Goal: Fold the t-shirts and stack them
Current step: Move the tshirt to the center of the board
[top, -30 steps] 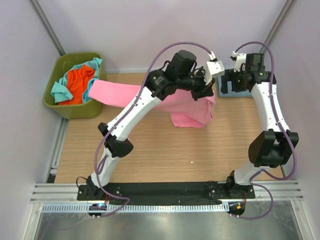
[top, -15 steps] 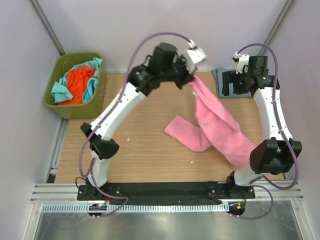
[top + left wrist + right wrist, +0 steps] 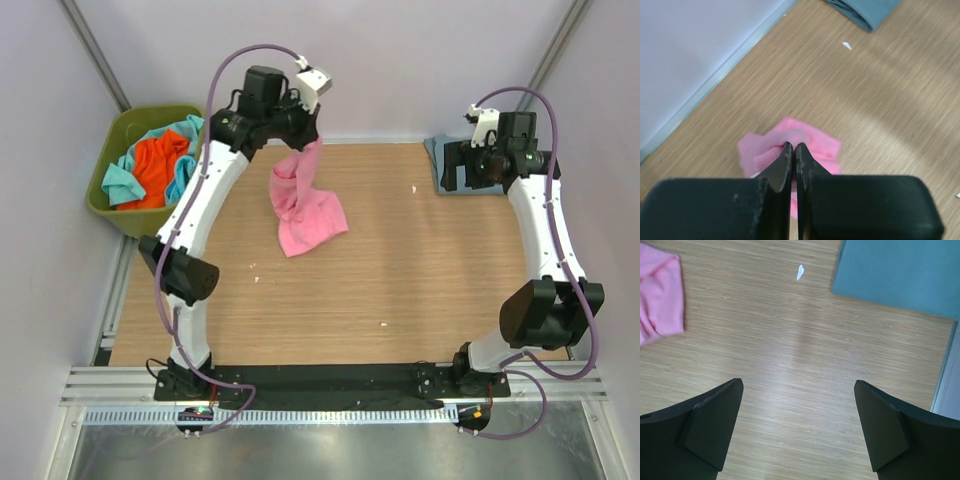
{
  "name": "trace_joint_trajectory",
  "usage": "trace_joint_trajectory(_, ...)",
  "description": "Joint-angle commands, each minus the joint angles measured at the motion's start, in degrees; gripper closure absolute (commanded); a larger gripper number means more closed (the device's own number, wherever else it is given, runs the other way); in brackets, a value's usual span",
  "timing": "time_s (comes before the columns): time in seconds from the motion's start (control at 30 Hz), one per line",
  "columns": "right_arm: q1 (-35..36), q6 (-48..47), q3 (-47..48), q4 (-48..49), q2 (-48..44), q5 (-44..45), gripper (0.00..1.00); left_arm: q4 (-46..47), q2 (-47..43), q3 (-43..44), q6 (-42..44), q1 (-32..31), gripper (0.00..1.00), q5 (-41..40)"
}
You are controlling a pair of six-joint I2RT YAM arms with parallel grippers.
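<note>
A pink t-shirt point(image 3: 303, 208) hangs bunched from my left gripper point(image 3: 312, 142), which is shut on its top edge high over the back left of the table. The shirt's lower part rests crumpled on the wood. In the left wrist view the fingertips point(image 3: 793, 146) pinch pink cloth point(image 3: 817, 142). A folded blue-grey t-shirt point(image 3: 441, 170) lies at the back right corner, with my right gripper point(image 3: 460, 168) hovering open above its left edge. Nothing sits between the right gripper's point(image 3: 797, 384) fingers. Orange point(image 3: 155, 168) and teal point(image 3: 118, 184) t-shirts lie in the bin.
The olive-green bin point(image 3: 150, 222) stands off the table's back left corner. Small white scraps point(image 3: 415, 188) lie on the wooden table point(image 3: 420, 270). Grey walls close in the back and both sides.
The left arm has swung from the back middle to the back left, dragging the pink t-shirt across the table. The right arm has barely moved.
</note>
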Motion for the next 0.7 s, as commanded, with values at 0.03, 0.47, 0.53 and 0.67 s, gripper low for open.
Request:
trace_joint_trajectory(0.03, -0.19, 0.04, 2.08, 1.25, -1.21, -0.06, 0.00, 1.70, 6.03, 4.65, -0.77, -6.96, 1.00, 3.16)
trace_joint_trajectory(0.47, -1.51, 0.21, -3.20, 2.22, -4.65, 3.46, 0.00, 3.54, 10.79, 5.89, -6.11, -22.98, 0.48, 0.63)
trace_joint_trajectory(0.53, -1.60, 0.65, -2.32, 2.48, -3.77, 3.03, 0.00, 4.25, 7.38, 3.88, -6.74, -22.02, 0.16, -6.63)
trace_joint_trajectory(0.67, -1.60, 0.04, 2.58, 0.73, -0.43, -4.58, 0.00, 5.22, -0.28, -2.88, -7.97, -15.09, 0.00, -10.91)
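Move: The pink t-shirt hangs from the shut left fingers, the middle of its mass about 9 cm back, 2 cm left and 30 cm below. The board's centre, where it is being taken, lies some 16 cm back, 6 cm right and 33 cm below. The green bin stands about 34 cm left and 3 cm back, 25 cm lower; the folded teal cloth some 34 cm right, 2 cm ahead, 33 cm lower. From the right hand the board's centre is roughly 26 cm left, 11 cm back, 24 cm down. The pink t-shirt, still pinched by one end, is swept by the left hand about 20 cm to the right while coming back and down some 10 cm each, over the middle of the board, the wrist swinging clockwise. Near the end of the sweep the fingers open wide and let go of the cloth, and the hand starts up and back to the left. ##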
